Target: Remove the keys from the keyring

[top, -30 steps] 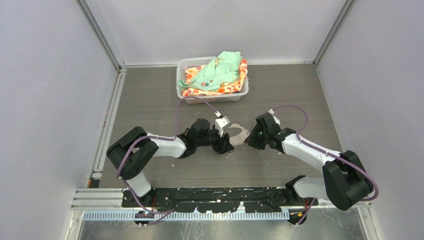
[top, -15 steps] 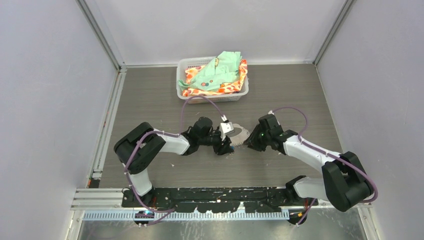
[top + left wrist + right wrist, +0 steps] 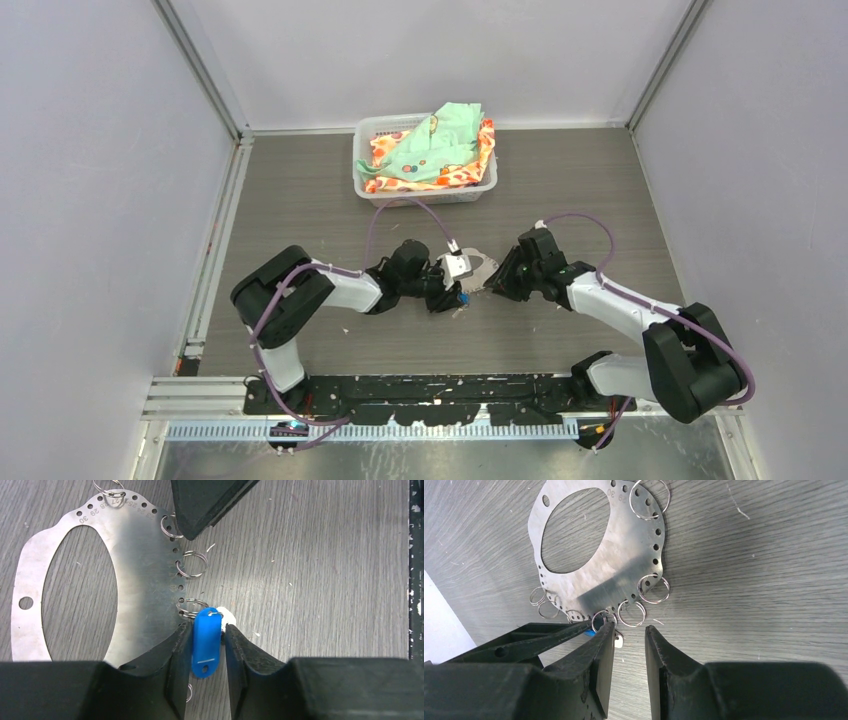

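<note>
The keyring (image 3: 482, 266) is a flat grey plate with a big hole, lying between my two grippers. It also shows in the left wrist view (image 3: 145, 565) and the right wrist view (image 3: 624, 575), with little silver loops (image 3: 192, 564) along its rim. The keys (image 3: 206, 640) are a blue tag with a small pale piece, hanging on one loop at the plate's edge. My left gripper (image 3: 206, 629) is closing around the blue tag. My right gripper (image 3: 629, 627) is open and empty, with its tips at the rim loops beside the tag.
A white basket (image 3: 420, 196) of green and orange cloths (image 3: 435, 150) stands at the back of the grey wood-grain table. Grey walls close in the left, right and back sides. The arm bases sit along the near edge.
My left gripper has moved down and a little nearer, onto the blue tag at the plate's edge. The right gripper has shifted slightly along the plate's rim.
</note>
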### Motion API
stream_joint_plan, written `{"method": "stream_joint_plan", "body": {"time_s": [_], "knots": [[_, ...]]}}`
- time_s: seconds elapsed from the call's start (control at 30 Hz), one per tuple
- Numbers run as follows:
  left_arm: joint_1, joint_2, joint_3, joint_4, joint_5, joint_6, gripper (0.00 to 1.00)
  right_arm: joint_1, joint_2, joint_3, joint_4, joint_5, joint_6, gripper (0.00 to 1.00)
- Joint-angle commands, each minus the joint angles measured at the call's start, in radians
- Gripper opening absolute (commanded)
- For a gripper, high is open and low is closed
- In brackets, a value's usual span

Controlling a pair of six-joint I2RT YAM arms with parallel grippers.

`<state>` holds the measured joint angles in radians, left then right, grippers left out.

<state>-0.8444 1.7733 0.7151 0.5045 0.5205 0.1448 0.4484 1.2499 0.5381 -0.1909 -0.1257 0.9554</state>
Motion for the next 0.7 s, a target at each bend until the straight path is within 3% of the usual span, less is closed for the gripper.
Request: {"method": "stream_joint_plan", "body": {"time_s": [0.0, 0.4, 0.67], "knots": [[-0.018, -0.007, -0.025, 0.034, -0.054, 0.026, 0.29, -0.004, 0.001, 0.016, 0.03, -0.012, -0.014, 0.34], [-0.071, -0.061, -0.062, 0.031, -0.125, 0.034, 0.05, 0.009, 0.051, 0.097, 0.007, -0.058, -0.021, 0.37], [-0.131, -0.081, -0.061, -0.01, -0.184, 0.114, 0.0, 0.052, 0.112, 0.138, -0.027, -0.077, -0.033, 0.39]]}}
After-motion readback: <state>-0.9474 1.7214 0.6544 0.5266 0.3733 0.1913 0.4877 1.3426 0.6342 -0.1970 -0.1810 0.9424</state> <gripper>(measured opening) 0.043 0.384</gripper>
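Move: The blue tag already stands between the left hand's parted fingertips, about 1 cm below its hand point. The split ring carrying it lies some 3 cm right and 1 cm ahead of that hand, the key about 2 cm back and 1 cm right, and the metal plate's middle 7 cm ahead and 3 cm right. From the right hand, that ring is roughly 4 cm left, 1 cm ahead and 3 cm down; the plate's middle is 7 cm ahead and 4 cm left. The left fingers shut on the blue tag and pinch it flat between their tips, almost in place; then that hand draws it back towards the base by about 2 cm. Meanwhile the right hand, fingers still part-open, heads left some 2.5 cm and rises about 1 cm, towards the tag's split ring, bringing it into view between its tips without closing. ##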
